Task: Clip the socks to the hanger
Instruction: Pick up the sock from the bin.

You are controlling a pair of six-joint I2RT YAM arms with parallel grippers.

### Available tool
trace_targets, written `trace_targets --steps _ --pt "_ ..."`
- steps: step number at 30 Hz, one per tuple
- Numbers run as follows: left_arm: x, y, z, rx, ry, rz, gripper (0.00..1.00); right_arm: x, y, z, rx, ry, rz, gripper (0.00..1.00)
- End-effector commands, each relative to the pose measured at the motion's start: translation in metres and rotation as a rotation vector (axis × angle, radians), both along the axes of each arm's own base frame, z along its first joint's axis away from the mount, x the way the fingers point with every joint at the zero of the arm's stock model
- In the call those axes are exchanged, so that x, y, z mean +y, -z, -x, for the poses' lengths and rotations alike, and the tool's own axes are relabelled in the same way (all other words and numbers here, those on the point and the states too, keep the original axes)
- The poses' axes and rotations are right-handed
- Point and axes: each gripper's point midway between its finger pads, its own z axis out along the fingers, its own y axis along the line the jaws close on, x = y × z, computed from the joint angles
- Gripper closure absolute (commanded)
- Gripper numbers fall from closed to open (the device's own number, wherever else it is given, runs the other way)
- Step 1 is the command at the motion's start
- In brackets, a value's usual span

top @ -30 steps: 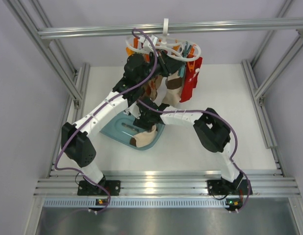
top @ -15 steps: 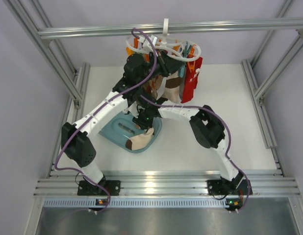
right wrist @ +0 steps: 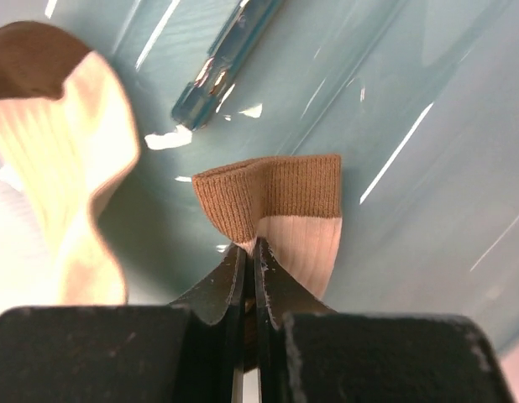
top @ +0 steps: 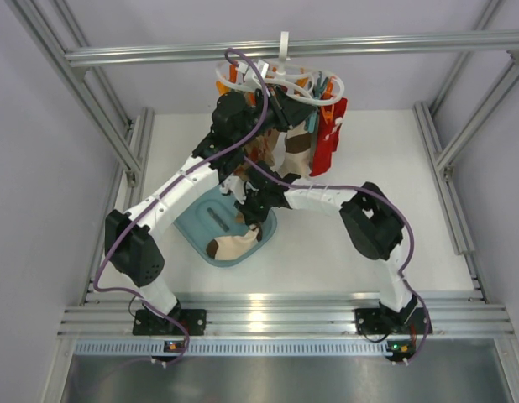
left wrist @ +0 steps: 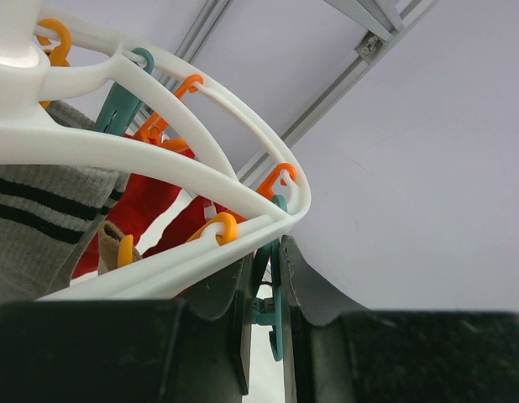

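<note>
The white ring hanger (top: 280,82) hangs from the top bar, and its rim (left wrist: 159,159) fills the left wrist view. My left gripper (left wrist: 272,256) is raised to the rim, shut on a teal clip peg (left wrist: 277,311). It shows in the top view as my left gripper (top: 272,105). A cream sock (top: 233,245) with a brown patch lies in the teal tray (top: 196,220). My right gripper (right wrist: 249,245) is shut on that sock's tan cuff (right wrist: 276,197). From above, my right gripper (top: 249,223) is down over the tray.
A red sock (top: 328,138), a cream-and-tan sock (top: 297,151) and a grey striped sock (left wrist: 33,218) hang from the hanger's pegs. Orange pegs (left wrist: 217,227) dangle along the rim. Aluminium frame rails (top: 117,126) border the white table on both sides and across the top.
My right gripper has closed on the sock's cuff in the tray. The sock has shifted and stretched out toward the tray's near left. The left arm has stayed at the hanger.
</note>
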Motion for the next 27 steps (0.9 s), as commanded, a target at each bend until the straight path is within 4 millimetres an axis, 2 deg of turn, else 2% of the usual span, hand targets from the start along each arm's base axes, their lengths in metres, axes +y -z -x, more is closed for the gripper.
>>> trace_targets --steps 1,2,4,5,6,8,10,11,12,13,16,17,18,19,21,22,25,26,27 --pt "0.015 0.024 -0.023 0.066 -0.076 -0.032 1.00 0.020 -0.082 -0.015 -0.108 0.053 -0.241 1.00" --pt "0.016 0.022 -0.024 0.063 -0.079 -0.030 1.00 0.023 -0.102 -0.018 -0.145 0.059 -0.297 1.00" --pt "0.016 0.021 -0.023 0.063 -0.077 -0.030 1.00 0.019 -0.104 -0.016 -0.140 0.084 -0.320 1.00" --pt "0.016 0.021 -0.023 0.063 -0.077 -0.030 1.00 0.020 -0.117 -0.016 -0.162 0.086 -0.351 1.00" --pt "0.017 0.021 -0.023 0.063 -0.079 -0.030 1.00 0.017 -0.113 -0.014 -0.157 0.097 -0.351 1.00" --pt "0.017 0.020 -0.023 0.062 -0.079 -0.031 1.00 0.017 -0.131 -0.014 -0.178 0.113 -0.405 1.00" --pt "0.017 0.019 -0.023 0.057 -0.078 -0.033 1.00 0.011 -0.130 -0.011 -0.170 0.134 -0.409 1.00" --pt "0.018 0.019 -0.024 0.056 -0.081 -0.032 1.00 0.014 -0.149 -0.013 -0.208 0.136 -0.461 1.00" --pt "0.018 0.019 -0.023 0.056 -0.079 -0.032 1.00 0.010 -0.145 -0.011 -0.201 0.151 -0.462 1.00" --pt "0.019 0.020 -0.024 0.057 -0.081 -0.031 1.00 0.007 -0.159 -0.012 -0.230 0.165 -0.489 1.00" --pt "0.018 0.020 -0.024 0.063 -0.078 -0.027 1.00 -0.003 -0.166 -0.009 -0.229 0.197 -0.509 1.00" --pt "0.018 0.020 -0.025 0.064 -0.080 -0.024 1.00 -0.007 -0.180 -0.009 -0.251 0.202 -0.540 1.00" --pt "0.019 0.019 -0.024 0.062 -0.080 -0.022 1.00 -0.011 -0.177 -0.005 -0.247 0.206 -0.540 1.00" --pt "0.019 0.018 -0.023 0.058 -0.080 -0.019 1.00 -0.014 -0.188 -0.003 -0.265 0.208 -0.567 1.00" --pt "0.019 0.018 -0.023 0.055 -0.076 -0.018 1.00 -0.020 -0.188 0.002 -0.266 0.214 -0.576 1.00" --pt "0.020 0.017 -0.023 0.055 -0.078 -0.018 1.00 -0.023 -0.200 0.002 -0.292 0.221 -0.608 1.00" --pt "0.021 0.017 -0.024 0.052 -0.078 -0.016 1.00 -0.031 -0.205 0.004 -0.291 0.241 -0.637 1.00" --pt "0.021 0.019 -0.024 0.056 -0.080 -0.019 1.00 -0.034 -0.217 0.004 -0.310 0.246 -0.673 1.00" --pt "0.021 0.019 -0.025 0.059 -0.081 -0.017 1.00 -0.036 -0.217 0.005 -0.301 0.260 -0.683 1.00"
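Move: The teal clip that the held sock is headed for, under the hanger's near edge, is about 38 cm above the right hand, some 10 cm ahead and 12 cm to its right; for the left hand it is right between its own fingers. Still low in the bin, the right hand has the other sock about 5 cm back and 6 cm to its left, and a loose clip some 10 cm left and 2 cm ahead, both about 3 cm lower. The sock, already pinched near its brown cuff, is raised by the right hand some 10 cm, first almost straight up and then also about 5 cm to the right, towards the clip at the hanger. The fingers stay shut while the wrist tips them up from steeply down by about 20 degrees and turns clockwise. The left hand stays put, keeping its grip on the teal clip. ##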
